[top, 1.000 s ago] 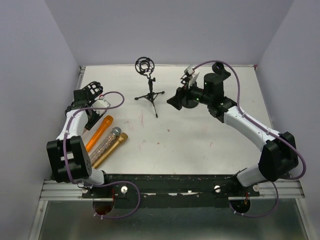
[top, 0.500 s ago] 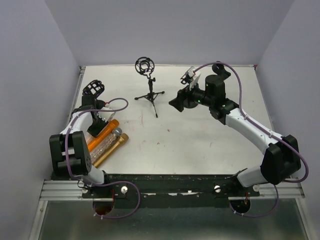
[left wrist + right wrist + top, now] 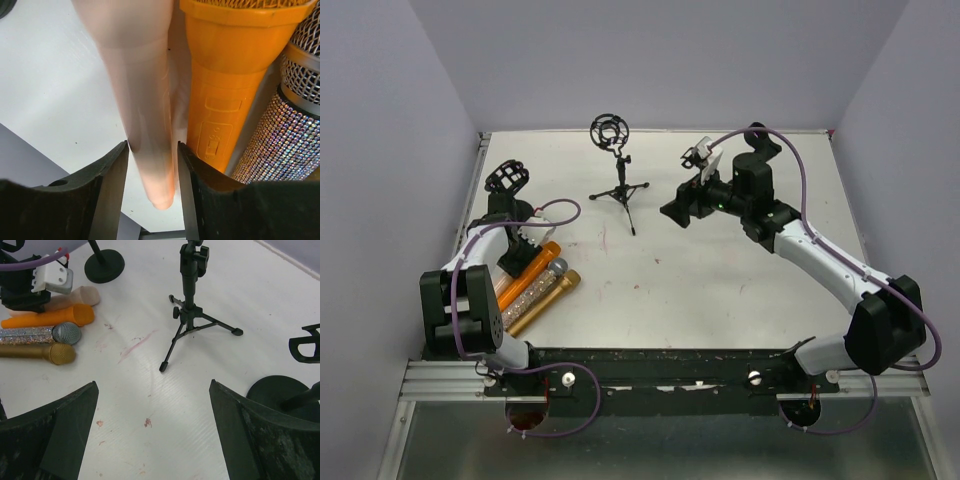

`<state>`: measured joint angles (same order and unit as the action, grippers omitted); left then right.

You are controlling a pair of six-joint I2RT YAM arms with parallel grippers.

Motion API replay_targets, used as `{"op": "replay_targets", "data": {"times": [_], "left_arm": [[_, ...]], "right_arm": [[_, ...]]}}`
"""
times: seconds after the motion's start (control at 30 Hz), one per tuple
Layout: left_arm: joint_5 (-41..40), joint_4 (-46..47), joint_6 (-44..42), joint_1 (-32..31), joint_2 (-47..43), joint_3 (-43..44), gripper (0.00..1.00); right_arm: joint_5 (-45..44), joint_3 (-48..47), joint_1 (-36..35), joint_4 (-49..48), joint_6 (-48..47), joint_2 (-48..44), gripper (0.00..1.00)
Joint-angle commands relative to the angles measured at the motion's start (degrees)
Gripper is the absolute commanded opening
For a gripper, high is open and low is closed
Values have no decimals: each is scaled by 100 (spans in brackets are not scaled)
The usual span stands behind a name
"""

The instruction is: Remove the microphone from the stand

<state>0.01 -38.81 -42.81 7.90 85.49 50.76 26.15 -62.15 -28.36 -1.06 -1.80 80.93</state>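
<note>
My left gripper (image 3: 508, 260) (image 3: 152, 145) is opening around the handle of a pale pink microphone (image 3: 145, 100) (image 3: 499, 286). The microphone lies on the table, beside the orange microphone (image 3: 225, 75). The small stand (image 3: 507, 178) with its round base (image 3: 104, 266) stands just behind, and its black shock mount is empty. The right wrist view shows the pink microphone (image 3: 75, 296) lying next to the orange one (image 3: 50, 319). My right gripper (image 3: 672, 212) (image 3: 153, 385) is wide open and empty, hovering right of the tripod stand.
A glitter microphone (image 3: 528, 284) and a gold microphone (image 3: 542, 298) lie beside the orange one. A black tripod stand (image 3: 618, 185) (image 3: 192, 315) with an empty shock mount stands at back centre. Another round stand base (image 3: 285, 397) sits under my right gripper.
My left gripper has moved toward me from the small stand, bringing the pink microphone down beside the orange one. My right gripper has shifted slightly.
</note>
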Motion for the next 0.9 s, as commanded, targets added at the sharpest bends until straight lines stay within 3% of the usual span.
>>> {"op": "replay_targets", "data": {"times": [0.0, 0.13, 0.27, 0.43, 0.57, 0.67, 0.7, 0.73, 0.87], "left_arm": [[122, -13, 9, -25, -103, 48, 52], [139, -48, 36, -34, -226, 109, 53], [464, -311, 18, -96, -621, 302, 53], [614, -706, -17, -464, -1069, 592, 53], [930, -1207, 184, -763, -1377, 1031, 54], [1202, -1480, 570, -1351, -1623, 1619, 56], [1255, -1446, 693, -1474, -1693, 1804, 87], [1291, -1385, 921, -1597, -1772, 2040, 98], [1151, -911, 2009, -1827, -1730, 3217, 99]], "right_arm": [[-102, 54, 41, 97, -188, -156, 100], [-119, -165, 50, 711, -452, -156, 100], [-268, -814, 41, 1930, -724, -156, 100], [-610, -1475, 41, 3040, -752, -121, 100], [-2102, -1887, 41, 3225, -208, -112, 100], [-3437, -2353, 41, 3271, 161, 2, 100], [-3798, -2520, 50, 3218, 380, 54, 100], [-4019, -2669, 32, 3165, 522, 116, 100], [-4706, -3215, 41, 2858, 901, 345, 100]]}}
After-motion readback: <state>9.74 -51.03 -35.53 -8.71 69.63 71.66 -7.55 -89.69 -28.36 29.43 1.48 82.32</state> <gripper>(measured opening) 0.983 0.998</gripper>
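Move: The pink microphone already lies on the table between the left hand's loosened fingers, its middle about 2 cm ahead of the hand, 1 cm right and 1 cm below. The orange microphone is 4 cm to the right, level ahead; the glittery one 6 cm right and 4 cm back. The foot of an empty stand is some 15 cm ahead and 1 cm left. From the right hand, the pink microphone is about 39 cm left, 7 cm back and 21 cm lower. The pink microphone is left lying as the left hand, after a brief hold, lifts clear and swings up and right, about 18 cm up, the fingers tipping outward and spreading from half to fully open near the end. The right hand, open and empty, dips slightly, then draws up and right some 9 cm each way, also forward, turning clockwise. ##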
